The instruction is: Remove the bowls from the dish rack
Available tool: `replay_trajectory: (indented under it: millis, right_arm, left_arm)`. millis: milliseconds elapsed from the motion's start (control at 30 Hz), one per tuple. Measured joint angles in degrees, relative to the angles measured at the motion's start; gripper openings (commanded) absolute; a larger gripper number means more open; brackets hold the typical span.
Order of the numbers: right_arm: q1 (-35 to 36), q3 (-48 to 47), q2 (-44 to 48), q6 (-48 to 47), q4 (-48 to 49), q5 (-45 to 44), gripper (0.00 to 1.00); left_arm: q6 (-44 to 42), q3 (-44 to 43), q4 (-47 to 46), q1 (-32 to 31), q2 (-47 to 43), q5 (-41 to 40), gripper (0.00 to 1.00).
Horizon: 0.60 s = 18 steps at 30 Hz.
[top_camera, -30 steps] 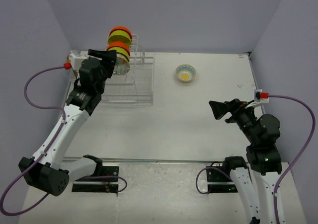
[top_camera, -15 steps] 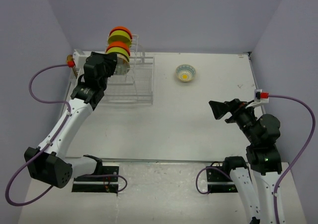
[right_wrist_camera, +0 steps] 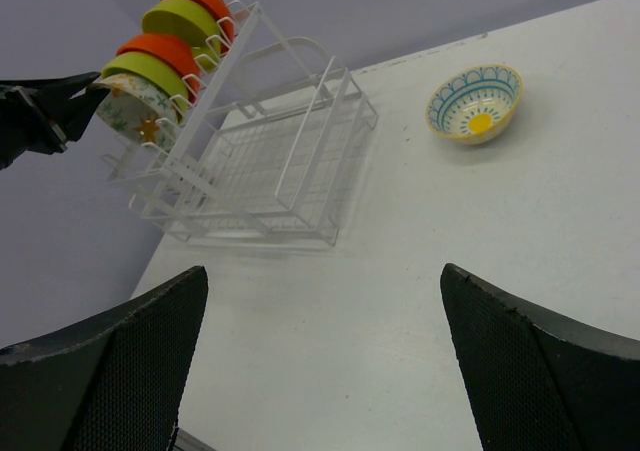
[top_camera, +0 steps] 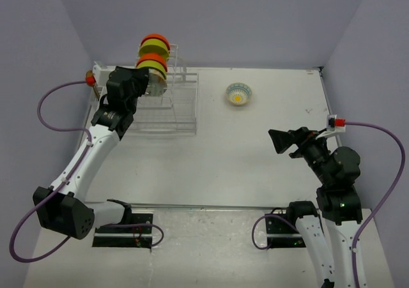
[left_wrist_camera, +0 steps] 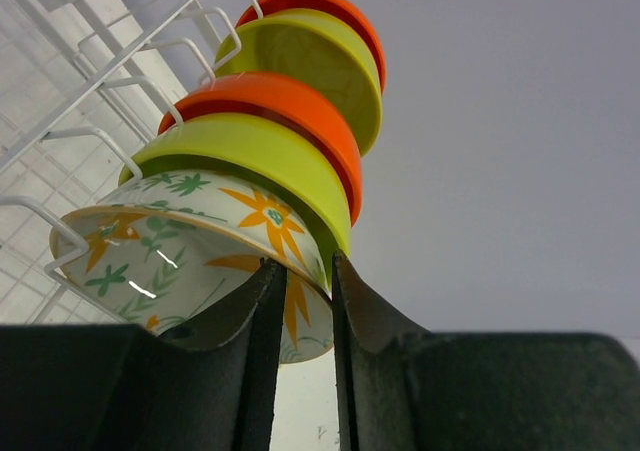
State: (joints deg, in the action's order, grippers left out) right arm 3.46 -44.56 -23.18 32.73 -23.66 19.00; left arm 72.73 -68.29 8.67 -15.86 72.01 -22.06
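The white dish rack [top_camera: 174, 109] stands at the table's back left. Its upright section holds a row of bowls on edge: orange [left_wrist_camera: 325, 1], lime-green [left_wrist_camera: 310, 56], orange [left_wrist_camera: 275, 96], lime-green [left_wrist_camera: 245, 151], and nearest me a white floral bowl [left_wrist_camera: 190, 236]. My left gripper [left_wrist_camera: 298, 261] is closing on the floral bowl's rim, one finger inside and one outside, with the bowl still in its slot. The right wrist view shows the grip closing [right_wrist_camera: 95, 91]. Another patterned bowl [top_camera: 238, 94] rests upright on the table. My right gripper [top_camera: 281, 141] hovers open and empty at centre right.
The rack's low basket base [right_wrist_camera: 270, 161] lies in front of the slotted section. Purple walls close in the table at the back and both sides. Cables loop out from both arms near the side walls.
The left arm's wrist has moved in toward the rack and its jaws have narrowed around the floral bowl's rim. The right arm has stayed still.
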Motion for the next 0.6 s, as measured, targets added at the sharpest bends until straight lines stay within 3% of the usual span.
replay_trajectory:
  millis: [233,367,600]
  right_arm:
    - [0.0,0.13,0.0,0.02,0.59,0.24,0.99]
    - [0.0,0.44,0.0,0.02,1.01,0.63,0.99]
    - [0.0,0.55,0.02,0.02,1.05,1.44,0.99]
  left_arm:
    - [0.09,-0.07,-1.11,0.11,0.59,1.18,0.23]
    - [0.37,-0.17,-1.95,0.09,0.9,2.89,0.04]
    - [1.11,0.07,-1.64,0.04,0.24,4.48,0.0]
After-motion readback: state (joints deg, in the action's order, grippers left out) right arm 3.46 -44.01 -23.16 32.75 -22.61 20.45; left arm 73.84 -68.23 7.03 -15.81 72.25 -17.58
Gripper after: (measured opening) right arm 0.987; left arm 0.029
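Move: Right between the left hand's fingertips is the upper rim of the nearest bowl, the white one with orange flowers; its middle is about 5 cm below the hand and 2 cm to the right, level with it fore and aft. Nested behind it are a lime bowl about 3 cm farther out and an orange bowl about 6 cm out, both at similar height and side. The sun bowl on the table is roughly 11 cm ahead, 31 cm right and 31 cm below. From the right hand the flowered bowl is about 21 cm ahead, 36 cm left and 3 cm below. Closing on the flowered bowl's rim, the left hand's fingers go from about a quarter open to nearly shut and pinch the rim between their tips. The hand all but stays in place meanwhile, easing only some 1.5 cm to the right and turning about 5 degrees clockwise, with no pull out of the rack yet. ##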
